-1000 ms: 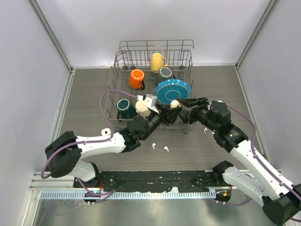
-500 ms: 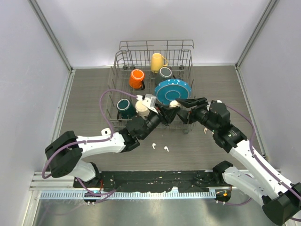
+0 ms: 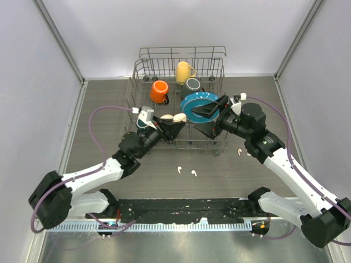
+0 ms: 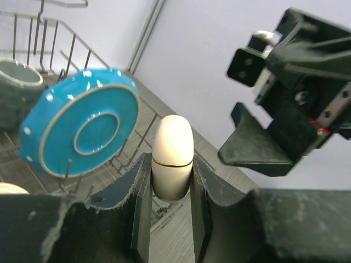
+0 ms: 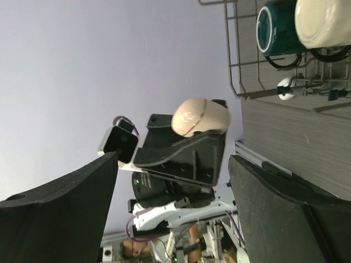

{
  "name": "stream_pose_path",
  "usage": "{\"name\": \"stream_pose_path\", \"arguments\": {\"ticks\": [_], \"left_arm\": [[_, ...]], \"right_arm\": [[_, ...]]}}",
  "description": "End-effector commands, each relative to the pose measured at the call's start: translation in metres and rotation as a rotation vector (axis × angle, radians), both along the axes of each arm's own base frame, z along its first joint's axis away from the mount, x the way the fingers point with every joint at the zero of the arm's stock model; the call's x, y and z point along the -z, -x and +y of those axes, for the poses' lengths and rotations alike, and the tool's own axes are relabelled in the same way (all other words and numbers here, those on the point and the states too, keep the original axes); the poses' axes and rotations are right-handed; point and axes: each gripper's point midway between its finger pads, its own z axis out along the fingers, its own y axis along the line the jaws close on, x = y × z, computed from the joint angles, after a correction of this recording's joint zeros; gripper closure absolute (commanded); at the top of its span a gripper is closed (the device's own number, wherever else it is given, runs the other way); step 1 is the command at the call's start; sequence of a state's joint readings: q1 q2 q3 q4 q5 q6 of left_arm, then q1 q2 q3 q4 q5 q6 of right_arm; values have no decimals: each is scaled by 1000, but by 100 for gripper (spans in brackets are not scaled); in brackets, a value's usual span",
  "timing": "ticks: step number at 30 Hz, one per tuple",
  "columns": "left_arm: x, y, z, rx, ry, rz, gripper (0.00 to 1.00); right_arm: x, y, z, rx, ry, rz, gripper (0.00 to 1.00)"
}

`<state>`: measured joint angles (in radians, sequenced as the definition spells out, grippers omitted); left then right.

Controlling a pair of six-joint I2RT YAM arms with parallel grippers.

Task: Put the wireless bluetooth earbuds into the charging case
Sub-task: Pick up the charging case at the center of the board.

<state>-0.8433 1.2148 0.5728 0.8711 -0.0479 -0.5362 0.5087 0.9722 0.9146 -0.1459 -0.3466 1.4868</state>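
My left gripper point(image 3: 174, 124) is shut on a cream-white rounded charging case point(image 3: 179, 116) and holds it in the air over the front of the dish rack. In the left wrist view the case point(image 4: 172, 156) stands upright between the fingers point(image 4: 140, 186), its lid seam closed. My right gripper point(image 3: 201, 117) is wide open and empty, facing the case from the right; its own view shows the case point(image 5: 200, 116) ahead. Two white earbuds point(image 3: 179, 170) point(image 3: 194, 173) lie on the table in front of the rack. Another earbud point(image 3: 239, 150) lies by the right arm.
A wire dish rack point(image 3: 143, 71) stands at the back with a blue plate point(image 3: 202, 104), an orange mug point(image 3: 159, 91), a yellow mug point(image 3: 183, 71), a grey mug point(image 3: 192, 84) and a teal mug point(image 3: 143, 124). Grey walls close in both sides.
My left gripper has pulled back to the left with the case. My right gripper has moved up and back over the rack, so the two grippers stand farther apart.
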Motion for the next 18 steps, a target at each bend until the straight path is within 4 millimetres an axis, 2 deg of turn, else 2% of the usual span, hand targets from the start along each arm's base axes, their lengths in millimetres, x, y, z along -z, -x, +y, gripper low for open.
{"name": "stream_pose_path", "arguments": {"ticks": [1,3,4,9,10,11,12,14,18], "left_arm": [[-38,37,20,175,4,-129,100],[-38,45,27,209,-36,-154,100],[-45,51,31,223,-40,-177,100],[-50,70,30,329,-66,-205,100],[-50,71,29,342,-64,-206,100],[-47,71,26,358,-65,-199,100],[-46,72,25,368,-60,-195,100],[-43,71,22,380,-55,-188,100],[-49,70,21,379,0,-199,100]], "right_arm": [[-13,19,22,-219,21,-121,13],[-6,23,25,-260,45,-113,13],[-6,25,25,-268,44,-120,13],[-24,33,27,-309,1,-194,13],[-25,36,28,-327,-16,-194,13],[-38,38,29,-334,-56,-232,12],[-40,40,30,-343,-74,-238,13],[-42,44,30,-350,-91,-242,12],[-34,48,34,-364,-76,-222,12]]}}
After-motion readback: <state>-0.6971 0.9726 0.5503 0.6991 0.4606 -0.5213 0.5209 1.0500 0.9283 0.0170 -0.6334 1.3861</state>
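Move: The left gripper already holds the charging case at its fingertips; the open right gripper it is brought to is about 7 cm to its right, 2 cm back and 5 cm higher. From the left hand, the cream mug lies some 13 cm ahead, 3 cm left and 22 cm below, and the blue plate about 20 cm ahead, 11 cm right and 18 cm below. For the right hand, the case is roughly 6 cm left, 3 cm ahead and 4 cm below. Keep the charging case pinched and draw the left gripper back about 6 cm, arcing up and left, then easing down and right again, while yawing some 20 degrees clockwise to bring the case in front of the right fingers. Keep the right gripper wide open and shift it left and back about 3 cm each, dipping before rising slightly, turning counter-clockwise. ##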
